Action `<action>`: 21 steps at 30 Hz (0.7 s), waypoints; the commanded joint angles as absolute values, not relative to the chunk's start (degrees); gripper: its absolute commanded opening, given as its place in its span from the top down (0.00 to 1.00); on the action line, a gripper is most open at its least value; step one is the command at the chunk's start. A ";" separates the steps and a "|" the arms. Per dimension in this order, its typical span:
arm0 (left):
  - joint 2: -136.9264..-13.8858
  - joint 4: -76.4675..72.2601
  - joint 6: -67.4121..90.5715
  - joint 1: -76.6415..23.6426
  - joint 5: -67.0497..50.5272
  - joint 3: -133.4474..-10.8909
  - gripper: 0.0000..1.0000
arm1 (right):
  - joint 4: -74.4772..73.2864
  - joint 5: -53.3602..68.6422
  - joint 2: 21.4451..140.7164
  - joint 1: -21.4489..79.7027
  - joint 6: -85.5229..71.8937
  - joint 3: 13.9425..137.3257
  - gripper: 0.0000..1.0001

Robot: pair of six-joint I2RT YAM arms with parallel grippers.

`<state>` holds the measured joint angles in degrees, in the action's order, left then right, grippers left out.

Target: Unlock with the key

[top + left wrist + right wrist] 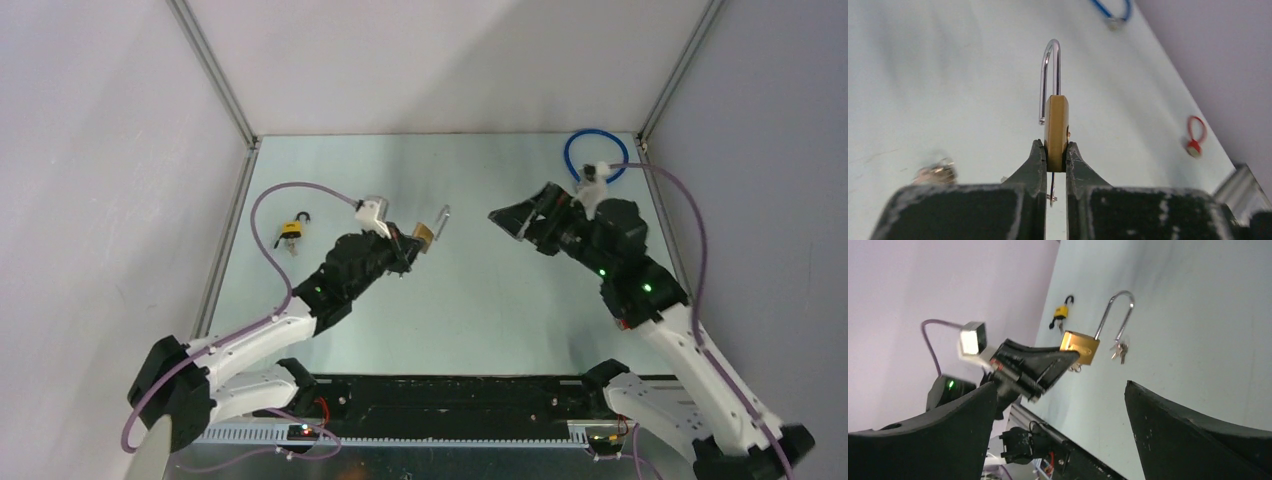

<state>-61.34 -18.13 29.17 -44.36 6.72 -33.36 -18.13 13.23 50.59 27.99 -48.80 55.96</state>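
My left gripper (1054,145) is shut on the lower body of a brass padlock (1056,125), which it holds edge-on above the table. One end of the padlock's steel shackle (1050,60) hangs free of the body. A thin wire ring (1052,192) shows under the padlock, between my fingers. A small bunch of keys (1120,352) lies on the table beside the padlock, blurred at the left in the left wrist view (935,172). My right gripper (505,222) hovers to the right of the padlock (425,236), facing it, wide open and holding nothing.
A small yellow padlock (292,231) with keys lies near the left edge of the table. A blue cable loop (595,155) sits at the back right corner. A red ring (1196,136) lies near the right wall. Grey walls close in three sides.
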 commanded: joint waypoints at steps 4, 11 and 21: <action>-62.09 -10.13 34.69 -27.68 3.78 -42.66 1.00 | -24.82 -1.95 35.99 27.20 -36.44 52.72 0.01; -70.72 -5.91 35.03 -12.01 -3.44 -51.44 1.00 | -32.67 -11.42 29.17 27.19 -32.69 51.47 0.01; -84.71 -10.16 35.41 4.28 -15.28 -55.20 1.00 | -34.39 -11.57 23.66 27.24 -30.96 50.34 0.01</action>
<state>-81.69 -3.07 34.33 -0.21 -7.14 -52.23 -34.20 -9.78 26.02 27.40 -33.26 50.41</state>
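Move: The brass padlock, shackle open and key hanging from it, is already in the left fingers. The yellow padlock it is being carried towards lies about 35 cm to the left, 13 cm farther out and 18 cm below. The loose keys on the table are some 6 cm left, 4 cm ahead and 19 cm down. From the empty right hand the yellow padlock is roughly 54 cm left, 17 cm ahead and 29 cm lower. Swing the left gripper quickly left and outward, about 22 cm left and 16 cm forward, towards the yellow padlock, sinking a little at the end. Keep the brass padlock pinched while turning the wrist some 30 degrees counter-clockwise and tipping the fingers down. Meanwhile draw the open right gripper away to the right and slightly back, turning it clockwise. ##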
